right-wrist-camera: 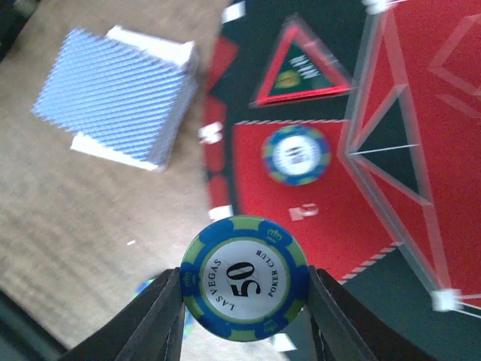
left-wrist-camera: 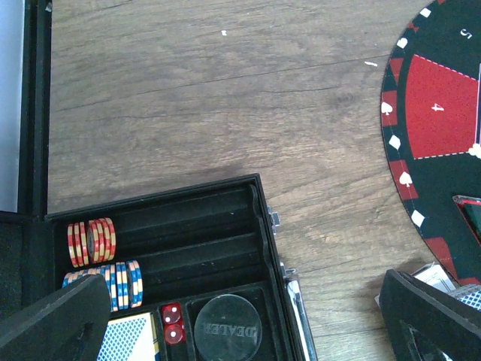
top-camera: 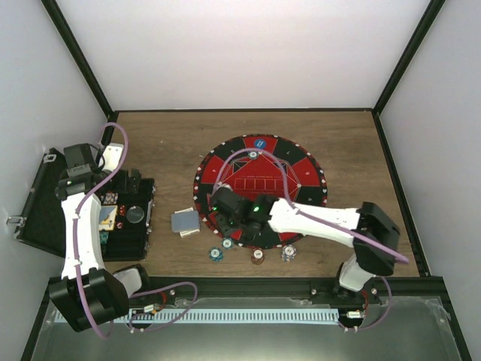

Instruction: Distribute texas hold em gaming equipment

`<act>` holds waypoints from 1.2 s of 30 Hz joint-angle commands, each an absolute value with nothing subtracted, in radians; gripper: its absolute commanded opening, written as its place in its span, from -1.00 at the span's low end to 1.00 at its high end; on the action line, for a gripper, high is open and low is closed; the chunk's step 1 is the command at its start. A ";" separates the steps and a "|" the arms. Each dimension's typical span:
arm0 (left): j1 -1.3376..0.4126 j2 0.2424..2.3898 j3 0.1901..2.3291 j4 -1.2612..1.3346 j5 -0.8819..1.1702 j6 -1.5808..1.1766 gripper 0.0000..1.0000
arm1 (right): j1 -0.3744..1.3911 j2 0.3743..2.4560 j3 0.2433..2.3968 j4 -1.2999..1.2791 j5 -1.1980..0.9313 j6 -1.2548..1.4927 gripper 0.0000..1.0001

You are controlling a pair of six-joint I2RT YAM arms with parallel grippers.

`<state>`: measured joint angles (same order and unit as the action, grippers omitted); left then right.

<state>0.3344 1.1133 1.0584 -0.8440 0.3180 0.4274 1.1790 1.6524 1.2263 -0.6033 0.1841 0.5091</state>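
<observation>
My right gripper (right-wrist-camera: 246,289) is shut on a blue-and-green "50" poker chip (right-wrist-camera: 245,263), pinched by its edge. It hangs over the left rim of the round red-and-black mat (top-camera: 301,169). A second blue chip (right-wrist-camera: 296,154) lies on a red segment of the mat. A deck of blue-backed cards (right-wrist-camera: 120,98) sits on the wood left of the mat (top-camera: 185,222). Loose chips (top-camera: 217,254) (top-camera: 258,256) (top-camera: 288,253) lie in front of the mat. A blue button (top-camera: 259,142) rests at its far edge. My left gripper (left-wrist-camera: 240,323) is open above the black case (left-wrist-camera: 263,226).
The case holds orange chips (left-wrist-camera: 90,242), blue chips (left-wrist-camera: 120,284), red dice (left-wrist-camera: 173,323), a black dealer button (left-wrist-camera: 228,327) and a card deck (left-wrist-camera: 128,338). Its lid (top-camera: 34,203) lies open at the left wall. Walls enclose the table on three sides.
</observation>
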 commanded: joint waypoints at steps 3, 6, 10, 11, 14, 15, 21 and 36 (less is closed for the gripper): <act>0.341 1.111 1.086 -0.847 0.321 0.437 1.00 | 0.944 1.505 1.089 -0.662 0.213 0.500 -0.84; 0.341 1.112 1.082 -0.846 0.320 0.438 1.00 | 0.800 1.446 1.014 -0.650 0.208 0.498 -0.83; 0.341 1.114 1.079 -0.844 0.327 0.435 1.00 | 0.638 1.381 0.917 -0.583 0.176 0.510 -0.83; 0.341 1.114 1.079 -0.843 0.329 0.436 1.00 | 0.592 1.370 0.899 -0.560 0.157 0.509 -0.82; 0.341 1.113 1.077 -0.842 0.329 0.436 1.00 | 0.528 1.404 0.886 -0.529 0.144 0.493 -0.83; 0.341 1.113 1.076 -0.842 0.329 0.438 1.00 | 0.521 1.429 0.891 -0.528 0.150 0.486 -0.82; 0.341 1.108 1.074 -0.845 0.323 0.444 1.00 | 0.506 1.529 0.901 -0.500 0.183 0.478 -0.83; 0.341 1.111 1.067 -0.844 0.333 0.455 1.00 | 0.476 1.637 0.854 -0.448 0.236 0.490 -0.69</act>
<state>0.3344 1.1133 1.0588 -0.8440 0.3195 0.4320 0.4919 1.6218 0.8551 -0.4698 0.1951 0.4873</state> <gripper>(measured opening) 0.999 0.412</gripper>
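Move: The right hand, holding a blue-green 50 chip, is bound for the mat's right side, where the centre meets seat 9: about 12 cm ahead, 24 right, 11 below. The orange button lies some 5 cm nearer than that spot; a chip already laid on the mat is 8 cm ahead of the hand and 1 left. The silver chips stand about 5 cm back and 23 right of the hand. From the left hand the spot is 1 cm ahead, 53 right. Right hand carries the pinched chip some 24 cm right and 12 cm forward, then down towards the spot. ##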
